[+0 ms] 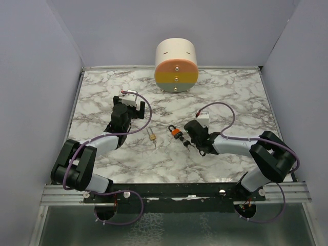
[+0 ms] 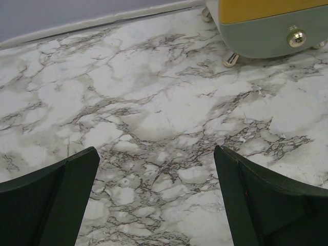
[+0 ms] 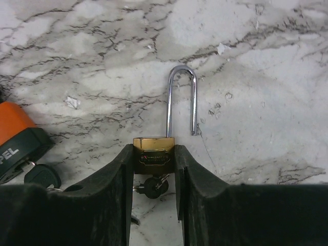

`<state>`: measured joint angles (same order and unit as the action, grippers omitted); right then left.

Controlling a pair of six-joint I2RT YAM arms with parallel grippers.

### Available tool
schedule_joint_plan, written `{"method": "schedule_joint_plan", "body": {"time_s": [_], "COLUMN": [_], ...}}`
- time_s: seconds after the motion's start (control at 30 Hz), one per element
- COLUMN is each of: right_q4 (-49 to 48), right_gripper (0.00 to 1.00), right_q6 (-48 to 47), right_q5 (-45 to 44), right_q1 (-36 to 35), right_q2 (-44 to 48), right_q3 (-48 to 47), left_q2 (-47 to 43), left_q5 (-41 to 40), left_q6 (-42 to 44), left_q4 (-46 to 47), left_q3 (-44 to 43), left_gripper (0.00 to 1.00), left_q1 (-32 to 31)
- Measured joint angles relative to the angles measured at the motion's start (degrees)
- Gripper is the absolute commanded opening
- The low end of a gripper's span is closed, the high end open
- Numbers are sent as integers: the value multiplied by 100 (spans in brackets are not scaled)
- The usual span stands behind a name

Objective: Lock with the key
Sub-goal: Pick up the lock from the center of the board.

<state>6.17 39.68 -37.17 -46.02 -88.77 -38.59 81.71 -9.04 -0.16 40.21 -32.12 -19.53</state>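
In the right wrist view my right gripper (image 3: 154, 154) is shut on the body of a small brass padlock (image 3: 154, 151), with a finger against each side. Its long silvery shackle (image 3: 182, 92) points away from me, and its right leg is out of the body. The key (image 3: 152, 187), black-headed, hangs from the underside of the lock between my fingers. In the top view this lock is hidden under the right arm. My left gripper (image 2: 156, 154) (image 1: 129, 100) stands open over bare marble, far to the left.
An orange and black padlock (image 3: 15, 146) (image 1: 175, 133) lies just left of the right gripper, with another black key (image 3: 43, 177) (image 1: 187, 145) beside it. A second brass padlock (image 1: 151, 135) lies mid-table. A round drawer unit (image 1: 176, 64) (image 2: 266, 25) stands at the back.
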Motion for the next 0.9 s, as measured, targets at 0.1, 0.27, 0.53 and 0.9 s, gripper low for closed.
{"method": "schedule_joint_plan", "body": {"time_s": [0.1,0.27,0.53,0.9], "right_q4": [-251,-1226,-3051,-5110], "right_gripper": [1,1,1,1], "right_q6": [-581,-1821,-2603,-2586], "right_q5": [83,293,1910,4457], "right_q1": [2,96,1213,2293], "right_q2": [37,170,577,1248], "right_q3": [-96,-529,-605,448], "left_q2": [0,-4,-203,-376], "left_q5": [-2,0,39,205], "left_q6": [11,15,11,-35], "left_q4": [0,-4,-22,-61], "left_q3": [0,0,0,-122], "left_gripper": [99,99,99,99], "left_q1": [0,0,0,0]}}
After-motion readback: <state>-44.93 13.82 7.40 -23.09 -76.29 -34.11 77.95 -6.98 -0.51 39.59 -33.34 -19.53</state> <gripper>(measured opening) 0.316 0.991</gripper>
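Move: The brass lock is already pinched between the right fingertips, just off the table; the drum cabinet stands about 25 cm ahead and 9 cm to the left. The orange lock lies some 9 cm left and 1 cm farther out, the other brass lock 18 cm straight left. From the left hand, the gripped lock is roughly 26 cm right, 10 cm back and 13 cm below. Right hand, still pinching the lock, rises about 20 cm, goes forward 10, tips fingers up; left rises slightly. ##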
